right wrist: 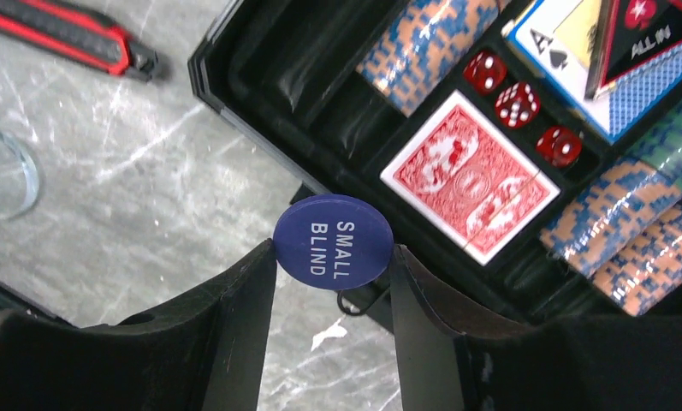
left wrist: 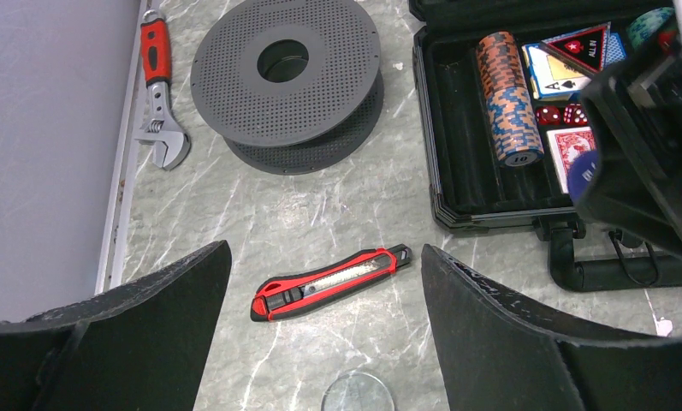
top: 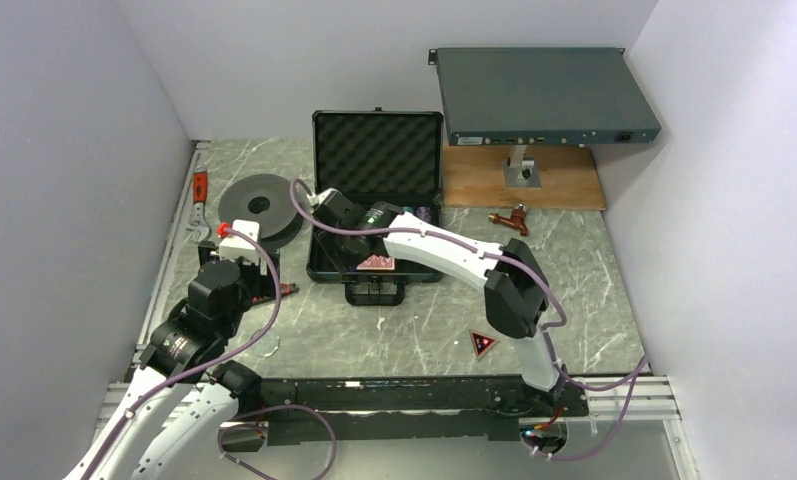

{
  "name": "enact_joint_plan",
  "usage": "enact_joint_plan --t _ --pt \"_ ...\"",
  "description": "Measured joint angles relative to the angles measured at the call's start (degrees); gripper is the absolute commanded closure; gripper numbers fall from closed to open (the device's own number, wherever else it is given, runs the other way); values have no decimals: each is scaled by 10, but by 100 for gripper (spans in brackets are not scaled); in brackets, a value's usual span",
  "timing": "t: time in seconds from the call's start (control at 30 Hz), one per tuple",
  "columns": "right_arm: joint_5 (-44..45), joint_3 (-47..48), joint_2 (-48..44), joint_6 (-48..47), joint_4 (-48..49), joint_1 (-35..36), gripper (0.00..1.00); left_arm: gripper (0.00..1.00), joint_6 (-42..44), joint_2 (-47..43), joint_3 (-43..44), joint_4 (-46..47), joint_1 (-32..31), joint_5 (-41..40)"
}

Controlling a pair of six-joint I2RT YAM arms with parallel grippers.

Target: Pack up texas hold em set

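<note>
The black briefcase [top: 319, 268] lies open mid-table, its foam lid [top: 378, 152] upright. Inside are striped chip stacks [left wrist: 508, 94], a red card deck [right wrist: 467, 175], a blue deck [right wrist: 615, 103], red dice [right wrist: 515, 104] and an "ALL IN" triangular marker [right wrist: 645, 38]. My right gripper [right wrist: 333, 250] is shut on the blue round "SMALL BLIND" button [right wrist: 333, 241], held over the case's front edge by the handle. Another triangular marker [top: 483, 344] lies on the table near the right arm. My left gripper [left wrist: 324, 265] hangs open above a red box cutter [left wrist: 330, 281], left of the case.
A dark grey spool [left wrist: 286, 77] and a red-handled wrench [left wrist: 157, 94] lie at the left. A clear glass disc [left wrist: 358, 394] rests near the cutter. The grey rack box [top: 544, 95] stands on a wooden board [top: 524, 180] at the back right, a small brown part [top: 512, 218] before it.
</note>
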Motion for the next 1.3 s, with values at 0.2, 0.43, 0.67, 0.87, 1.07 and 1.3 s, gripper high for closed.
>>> enact_joint_plan --t 0.2,0.43,0.67,0.87,1.07,1.3 --pt "-9 80 57 -10 3 -24 56 12 0 0 0 0 0 -1" --pt "-10 184 137 -26 0 -45 56 12 0 0 0 0 1 -1" --pt "-10 235 187 -33 0 -63 56 12 0 0 0 0 4 0" --pt "-14 276 220 -35 2 -76 56 12 0 0 0 3 12 3" --pt "-25 298 242 -35 6 -80 55 12 1 0 0 5 18 9" --pt "-36 304 255 -35 21 -80 54 12 1 0 0 7 24 16"
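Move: The case's empty left compartment, where the small blind button is being taken, lies about 14 cm ahead of the right hand, 6 cm to its left and 8 cm below. At that same depth, the orange chip stack lies 15 cm ahead and 2 cm left, the red card deck 8 cm ahead and 5 cm right. The card box is 18 cm ahead, 5 cm right. From the left hand the compartment is some 19 cm ahead, 16 cm right and well below. Carry the small blind button with the right gripper from the case's front edge about 12 cm forward and 5 cm left, to over the empty compartment beside the orange chip stack. Travel fast and nearly level at first, then slow and sink some 4 cm on the way in. Keep the button pinched by its rim, the wrist almost unchanged. ##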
